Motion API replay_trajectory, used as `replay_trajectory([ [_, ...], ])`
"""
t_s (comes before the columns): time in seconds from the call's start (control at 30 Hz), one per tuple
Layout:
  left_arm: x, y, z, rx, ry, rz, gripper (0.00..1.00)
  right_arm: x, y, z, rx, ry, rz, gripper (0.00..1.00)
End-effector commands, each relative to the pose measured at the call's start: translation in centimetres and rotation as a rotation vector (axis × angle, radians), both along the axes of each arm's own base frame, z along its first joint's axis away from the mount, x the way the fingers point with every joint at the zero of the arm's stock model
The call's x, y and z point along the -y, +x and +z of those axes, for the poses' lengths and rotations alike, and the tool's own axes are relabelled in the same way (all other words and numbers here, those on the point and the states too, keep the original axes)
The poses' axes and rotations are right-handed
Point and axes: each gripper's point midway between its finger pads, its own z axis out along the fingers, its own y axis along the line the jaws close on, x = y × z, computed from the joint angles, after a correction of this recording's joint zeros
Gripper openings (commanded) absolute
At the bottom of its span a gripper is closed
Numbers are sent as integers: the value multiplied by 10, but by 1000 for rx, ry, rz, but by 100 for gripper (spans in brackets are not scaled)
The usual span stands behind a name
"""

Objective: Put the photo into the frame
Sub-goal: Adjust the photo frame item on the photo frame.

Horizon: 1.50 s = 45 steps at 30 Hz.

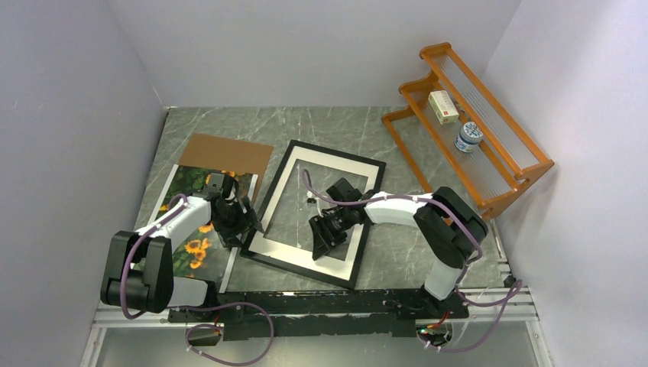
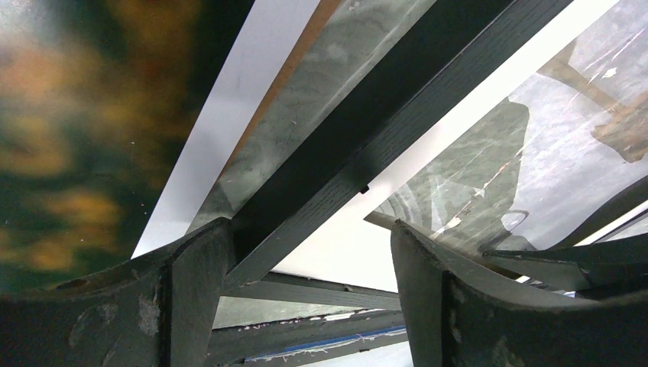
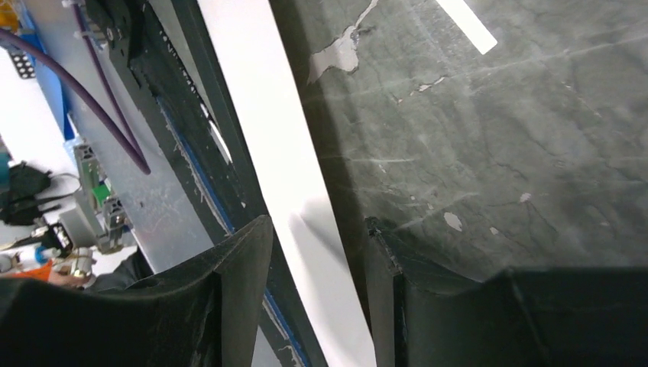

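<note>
The black frame (image 1: 337, 157), with its white mat, lies tilted in the middle of the table. The sunflower photo (image 1: 192, 249) lies to its left, partly under my left arm. My left gripper (image 1: 243, 222) hangs open at the frame's left rail. In the left wrist view that gripper (image 2: 309, 229) straddles the black rail (image 2: 397, 115) near a corner, with the blurred photo (image 2: 69, 138) at the left. My right gripper (image 1: 322, 241) is over the frame's near side. In its wrist view that gripper (image 3: 317, 223) has its jaws apart over the white mat (image 3: 267, 130).
A brown backing board (image 1: 226, 153) lies behind the photo at the back left. An orange wooden rack (image 1: 489, 164) stands at the back right, holding a small box (image 1: 443, 107) and a blue-and-white jar (image 1: 468, 138). Walls close in on three sides.
</note>
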Motion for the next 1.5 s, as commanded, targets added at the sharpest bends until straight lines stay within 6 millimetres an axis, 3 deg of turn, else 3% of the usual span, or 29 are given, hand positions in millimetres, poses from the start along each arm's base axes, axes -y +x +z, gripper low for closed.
replay_trajectory([
  [0.0, 3, 7, 6, 29, -15, -4, 81, -4, -10, 9, -46, 46, 79, 50],
  [0.2, 3, 7, 6, 30, -14, -3, 81, -9, -9, 17, -36, 82, 81, 46],
  [0.5, 3, 5, 6, 28, -11, -4, 81, -10, 0, 16, 32, 88, 61, 1],
  [0.53, 3, 5, 6, 28, -11, -4, 81, -9, 1, 15, 40, 84, 58, 0],
  [0.83, 2, 5, 7, 29, -7, -2, 81, -9, 16, 11, 108, 92, -18, 0],
  [1.13, 1, 5, 8, 29, -4, -1, 81, -9, 33, 35, 174, 189, -88, 0],
  [1.47, 1, 4, 7, 27, -2, 1, 81, -4, 40, 24, 219, 157, -112, 0],
])
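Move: Just under the open right fingers lies the near strip of the white mat, about 1 cm back, 1 cm left and 1 cm below. The frame's near bar runs some 4 cm back of the hand and 2 cm below, straight behind it; the frame's near-left corner is roughly 18 cm left and 1 cm ahead. From the left hand, open across the frame's left bar, that strip lies about 17 cm right and 6 cm back. Closing on the near strip of the white mat, the right fingers go from half open to shut and pinch its inner edge, after the hand has edged back nearly 1 cm and come forward again. Keeping that pinch, the right hand then draws the strip forward about 2 cm and up some 1.5 cm, away from the frame's near bar, its fingertips tilting up slightly. ##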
